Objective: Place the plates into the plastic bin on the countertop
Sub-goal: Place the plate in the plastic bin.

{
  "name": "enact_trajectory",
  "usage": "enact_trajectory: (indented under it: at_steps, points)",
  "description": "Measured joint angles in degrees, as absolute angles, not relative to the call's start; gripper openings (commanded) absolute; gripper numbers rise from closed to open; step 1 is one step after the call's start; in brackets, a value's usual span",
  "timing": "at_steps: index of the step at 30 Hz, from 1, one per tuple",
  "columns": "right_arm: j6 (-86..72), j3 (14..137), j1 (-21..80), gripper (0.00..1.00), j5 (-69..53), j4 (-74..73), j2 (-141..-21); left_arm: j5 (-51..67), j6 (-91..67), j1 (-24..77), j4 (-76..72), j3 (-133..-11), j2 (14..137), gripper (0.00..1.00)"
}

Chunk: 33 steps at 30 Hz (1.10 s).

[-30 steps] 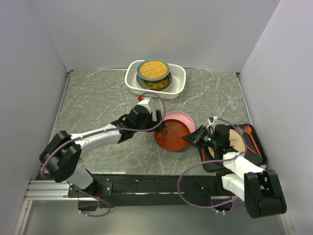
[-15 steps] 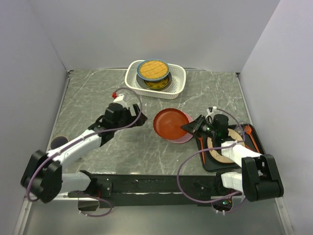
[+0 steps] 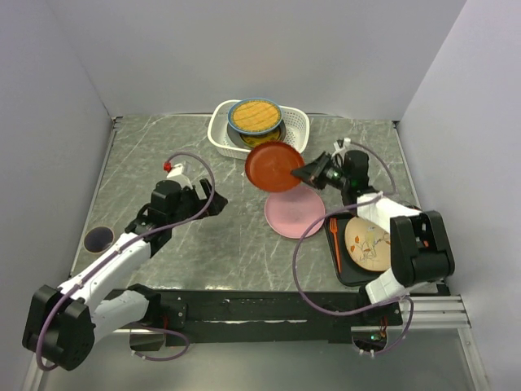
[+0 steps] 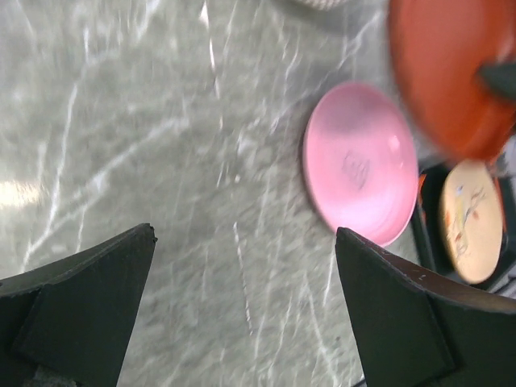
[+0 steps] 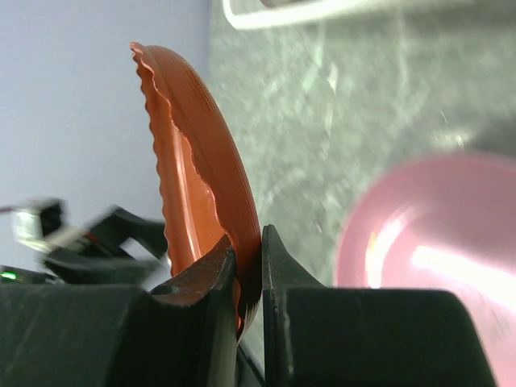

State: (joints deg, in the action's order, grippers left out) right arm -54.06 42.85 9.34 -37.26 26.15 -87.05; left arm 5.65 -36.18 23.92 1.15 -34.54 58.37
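Note:
My right gripper (image 3: 308,173) is shut on the rim of a red plate (image 3: 275,165), holding it tilted in the air just in front of the white plastic bin (image 3: 303,135). In the right wrist view the red plate (image 5: 201,161) stands edge-on between my fingers (image 5: 290,322). The bin holds a blue-rimmed plate with a yellow woven pattern on top of a dark-rimmed one. A pink plate (image 3: 294,213) lies flat on the countertop (image 3: 163,155), below the red one. My left gripper (image 3: 213,199) hovers open and empty over bare countertop, left of the pink plate (image 4: 359,165).
A black tray (image 3: 431,261) at the right edge carries a cream plate (image 3: 368,244) and an orange utensil (image 3: 334,243). A dark round spot (image 3: 99,239) marks the countertop at the far left. Grey walls close in the left, back and right sides.
My right gripper has lifted the red plate off the pink plate and carried it back toward the bin. My left arm has drawn away to the left and nearer the front.

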Motion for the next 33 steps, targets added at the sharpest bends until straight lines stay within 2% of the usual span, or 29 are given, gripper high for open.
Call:
enact_trajectory:
  at_steps: [12, 21, 33]
  points:
    - [-53.0, 62.9, 10.6, 0.0, -35.8, 19.4, -98.2, 12.3, -37.8, 23.4, -3.9, -28.2, 64.5, 0.99]
    - [-51.8, 71.3, 10.9, 0.0, -35.1, 13.9, -103.0, 13.7, -38.6, 23.4, -6.8, -25.8, 65.6, 0.99]
    - [-50.1, 93.6, 11.3, 0.0, -34.6, 5.3, -117.9, 13.5, -38.6, 23.4, -7.5, -25.0, 66.6, 0.99]
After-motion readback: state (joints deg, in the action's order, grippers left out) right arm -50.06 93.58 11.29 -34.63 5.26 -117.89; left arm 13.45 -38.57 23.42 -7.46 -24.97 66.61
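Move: Ahead of the right hand, which already holds the orange-red plate by its edge, the plastic bin's middle lies about 22 cm forward, 13 cm left and 12 cm lower. In the bin, the blue plate with the yellow plate on top sits about 24 cm forward, 13 cm left and 8 cm below the hand. The pink plate lies 4 cm back, 1 cm left and 15 cm below. From the empty left hand the bin is some 30 cm forward, 13 cm right and 12 cm lower. Carrying the orange-red plate forward towards and over the bin, the right hand goes about 16 cm out and 4 cm left, rising some 4 cm in the first half and then running level, with a short slowing midway; its grip on the edge and its tilt stay nearly unchanged. The open left hand sinks about 8 cm over bare countertop, drawing back a little and tipping down some 10 degrees. ##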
